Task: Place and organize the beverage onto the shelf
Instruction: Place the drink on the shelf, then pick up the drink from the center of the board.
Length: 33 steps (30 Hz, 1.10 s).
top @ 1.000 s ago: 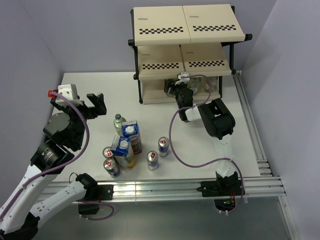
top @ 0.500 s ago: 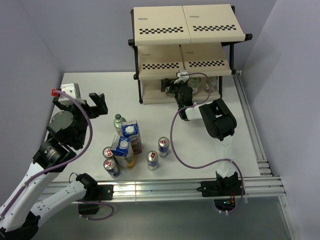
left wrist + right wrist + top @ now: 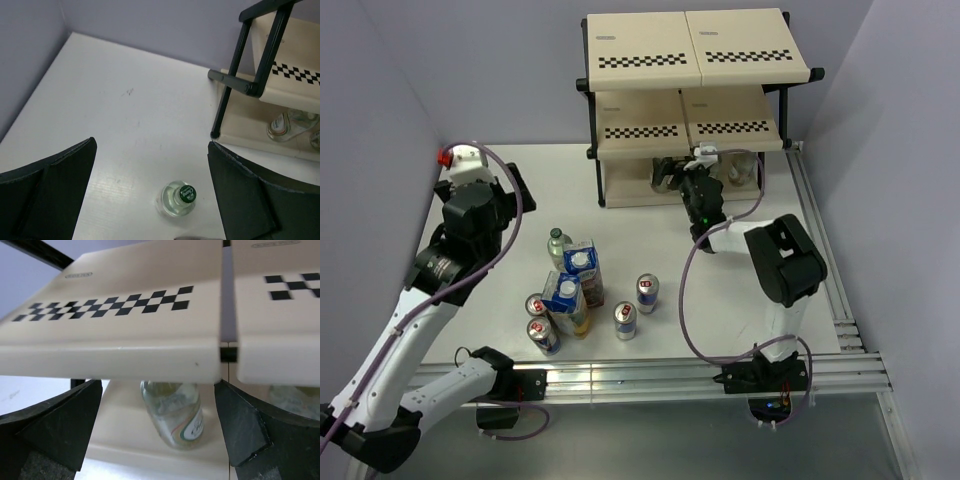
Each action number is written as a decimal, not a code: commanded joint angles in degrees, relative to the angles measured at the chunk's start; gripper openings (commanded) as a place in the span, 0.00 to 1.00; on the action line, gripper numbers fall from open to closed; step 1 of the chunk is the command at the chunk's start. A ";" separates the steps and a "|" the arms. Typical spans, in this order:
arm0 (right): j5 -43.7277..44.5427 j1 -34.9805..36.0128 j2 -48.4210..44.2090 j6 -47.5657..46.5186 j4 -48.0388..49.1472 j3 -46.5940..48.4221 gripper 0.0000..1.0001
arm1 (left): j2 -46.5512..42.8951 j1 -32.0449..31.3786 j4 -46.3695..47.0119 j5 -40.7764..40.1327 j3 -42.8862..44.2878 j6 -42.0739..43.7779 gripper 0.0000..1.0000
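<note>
The shelf (image 3: 690, 60) stands at the back of the table. My right gripper (image 3: 670, 172) is open just in front of its lowest board. In the right wrist view, a clear bottle (image 3: 175, 415) stands on that board, under the checkered middle board (image 3: 115, 340). It sits free beyond my right gripper (image 3: 159, 390), touching neither finger. My left gripper (image 3: 512, 200) hangs open above the table's left side. A clear green-capped bottle (image 3: 179, 198) stands below my left gripper (image 3: 151, 150). More bottles (image 3: 285, 125) rest on the lowest board.
Grouped near the table's front are the green-capped bottle (image 3: 557, 243), two blue-topped cartons (image 3: 563, 300) and several blue-and-silver cans (image 3: 626, 320). Black shelf legs (image 3: 227, 95) stand right of the left gripper. Rails line the front and right edges.
My right gripper opened wide and let go of the bottle on the lowest board, then shifted slightly right. My left arm swung farther back over the table, still open.
</note>
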 commanded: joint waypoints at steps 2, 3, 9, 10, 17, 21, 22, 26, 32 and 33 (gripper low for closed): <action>1.19 0.18 -8.82 5.04 -0.96 -5.20 1.00 | 5.13 2.49 -7.35 4.51 5.78 -6.23 1.00; 1.29 0.44 -10.24 5.74 -2.46 -5.91 1.00 | 6.53 2.85 -11.19 5.13 7.53 -8.51 0.99; 1.99 1.50 -17.37 4.69 -14.83 -6.89 1.00 | 12.43 3.55 -14.31 11.19 6.85 -15.28 0.99; 2.08 1.50 -18.24 4.87 -16.78 -6.62 1.00 | 13.31 3.55 -14.65 11.99 6.67 -16.08 0.99; 4.80 2.02 -31.76 8.21 -30.31 -10.66 1.00 | 18.50 3.55 -13.44 16.55 3.25 -18.29 0.99; 5.16 2.20 -38.80 9.70 -37.09 -13.47 1.00 | 22.10 3.38 -11.76 21.92 2.01 -17.50 0.93; 4.63 2.20 -40.04 10.22 -36.93 -14.35 1.00 | 23.67 3.29 -11.41 23.06 1.84 -17.23 0.91; 2.69 2.20 -44.17 10.23 -35.60 -18.40 1.00 | 27.02 2.41 -13.51 19.38 2.63 -17.41 0.70; 2.96 2.20 -45.15 10.05 -34.65 -20.33 1.00 | 28.26 1.62 -15.45 16.83 1.92 -17.14 0.55; 2.96 2.20 -45.06 10.23 -34.20 -20.42 1.00 | 28.08 1.62 -15.53 16.74 1.57 -17.14 0.52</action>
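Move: The last bottle stands on the table some 8 cm right of the left hand, 4 cm ahead and 23 cm below. From the bottle, the dark carton is about 7 cm right and 7 cm back, the yellow carton 4 cm right and 15 cm back. From the right hand the last bottle is roughly 27 cm left, 17 cm back and 10 cm down; the just-shelved bottle stands 7 cm ahead, 2 cm left and 9 cm below. The left fingers come down astride the last bottle's upper part and close to about half open; whether the pads already press can't be seen. That hand first eases slightly forward, then drops some 20 cm and shifts 7 cm right, tipping down about 40 degrees. The empty right hand, wide open, backs out from the shelf some 15 cm, drifting right, rising, then sinking partway. ##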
